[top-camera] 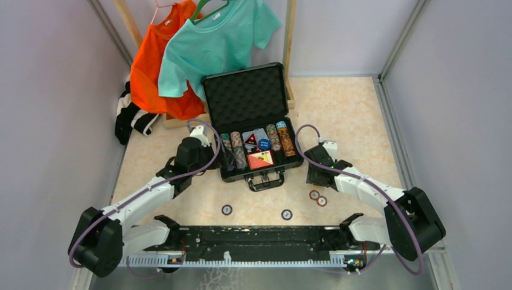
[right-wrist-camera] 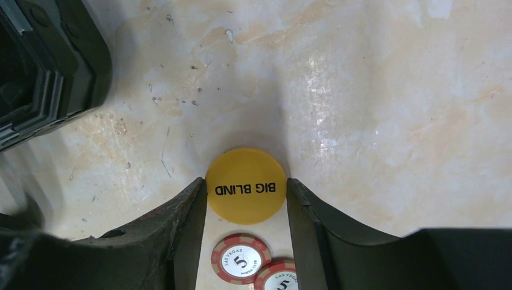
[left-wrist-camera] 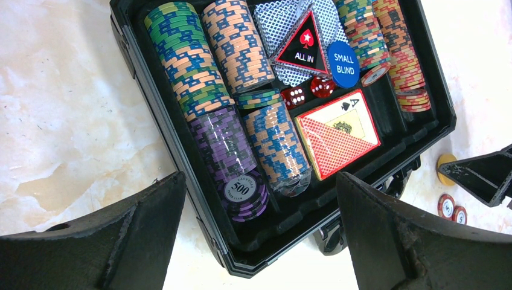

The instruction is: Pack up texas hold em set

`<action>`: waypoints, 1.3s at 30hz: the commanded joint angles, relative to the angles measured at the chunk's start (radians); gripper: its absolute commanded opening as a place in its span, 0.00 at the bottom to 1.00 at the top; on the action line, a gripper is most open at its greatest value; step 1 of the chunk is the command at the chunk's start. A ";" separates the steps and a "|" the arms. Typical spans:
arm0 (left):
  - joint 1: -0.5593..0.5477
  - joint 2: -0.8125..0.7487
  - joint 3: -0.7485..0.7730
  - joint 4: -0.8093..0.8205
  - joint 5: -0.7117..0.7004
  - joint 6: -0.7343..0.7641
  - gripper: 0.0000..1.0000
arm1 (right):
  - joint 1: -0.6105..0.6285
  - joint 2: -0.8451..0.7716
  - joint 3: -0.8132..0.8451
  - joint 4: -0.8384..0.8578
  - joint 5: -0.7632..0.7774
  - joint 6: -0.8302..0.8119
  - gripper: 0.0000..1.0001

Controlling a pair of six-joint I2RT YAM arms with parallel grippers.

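The black briefcase (top-camera: 222, 164) lies open with its foam lid (top-camera: 244, 96) up. Inside are rows of poker chips (left-wrist-camera: 232, 157), a red-orange card box (left-wrist-camera: 338, 136), two red dice (left-wrist-camera: 296, 95) and a blue SMALL BLIND button (left-wrist-camera: 343, 63). My left gripper (left-wrist-camera: 261, 181) hangs open over the case's near left corner, holding nothing. On the table right of the case, my right gripper (right-wrist-camera: 246, 184) has a finger against each side of the flat yellow BIG BLIND button (right-wrist-camera: 244, 181). Two red 5 chips (right-wrist-camera: 240, 260) lie between its fingers, nearer the wrist.
Two dark chips (top-camera: 226, 209) (top-camera: 286, 214) lie on the table in front of the case handle (top-camera: 265, 181). Orange and teal shirts (top-camera: 217, 42) hang on a wooden rack behind the case. Grey walls close in both sides.
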 commanded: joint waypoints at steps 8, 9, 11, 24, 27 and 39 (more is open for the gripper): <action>0.003 -0.015 -0.001 0.022 0.001 0.007 0.99 | -0.008 -0.006 0.162 -0.028 0.006 -0.061 0.48; 0.003 -0.016 -0.002 0.021 0.002 0.006 0.99 | -0.008 0.005 0.179 -0.029 0.004 -0.065 0.48; 0.003 -0.016 -0.001 0.022 0.003 0.006 0.99 | -0.008 0.023 0.210 -0.025 -0.004 -0.073 0.49; 0.003 -0.024 -0.005 0.019 -0.009 0.008 0.99 | 0.003 0.169 0.415 -0.004 -0.045 -0.142 0.49; 0.003 -0.028 -0.011 0.020 -0.013 0.005 0.99 | 0.012 0.202 0.458 -0.004 -0.040 -0.155 0.49; 0.003 -0.031 -0.014 0.017 -0.012 0.004 0.99 | 0.096 0.398 0.660 -0.013 -0.015 -0.180 0.49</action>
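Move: The right hand already holds the yellow big blind chip just above the table. The small blind chip in the middle of the open case lies about 15 cm ahead of it, 20 cm to its left and 3 cm higher; the orange chip column is some 16 cm ahead and 12 cm left, the ace card box about 8 cm ahead and 21 cm left, and two red chips 6 cm back. From the left hand the small blind chip is roughly 7 cm ahead, 16 cm right and 6 cm below. Keeping the big blind chip pinched at its edges between the two fingertips, the right hand lifts it off the table, climbing about 9 cm while it reaches some 11 cm forward and nearly as far left towards the small blind chip in the case. The rise is quickest early and levels out at the end as the leftward sweep picks up, carrying the chip over the case's right side to the orange chip column while the hand turns slightly counter-clockwise and its fingers tilt a little more forward. ##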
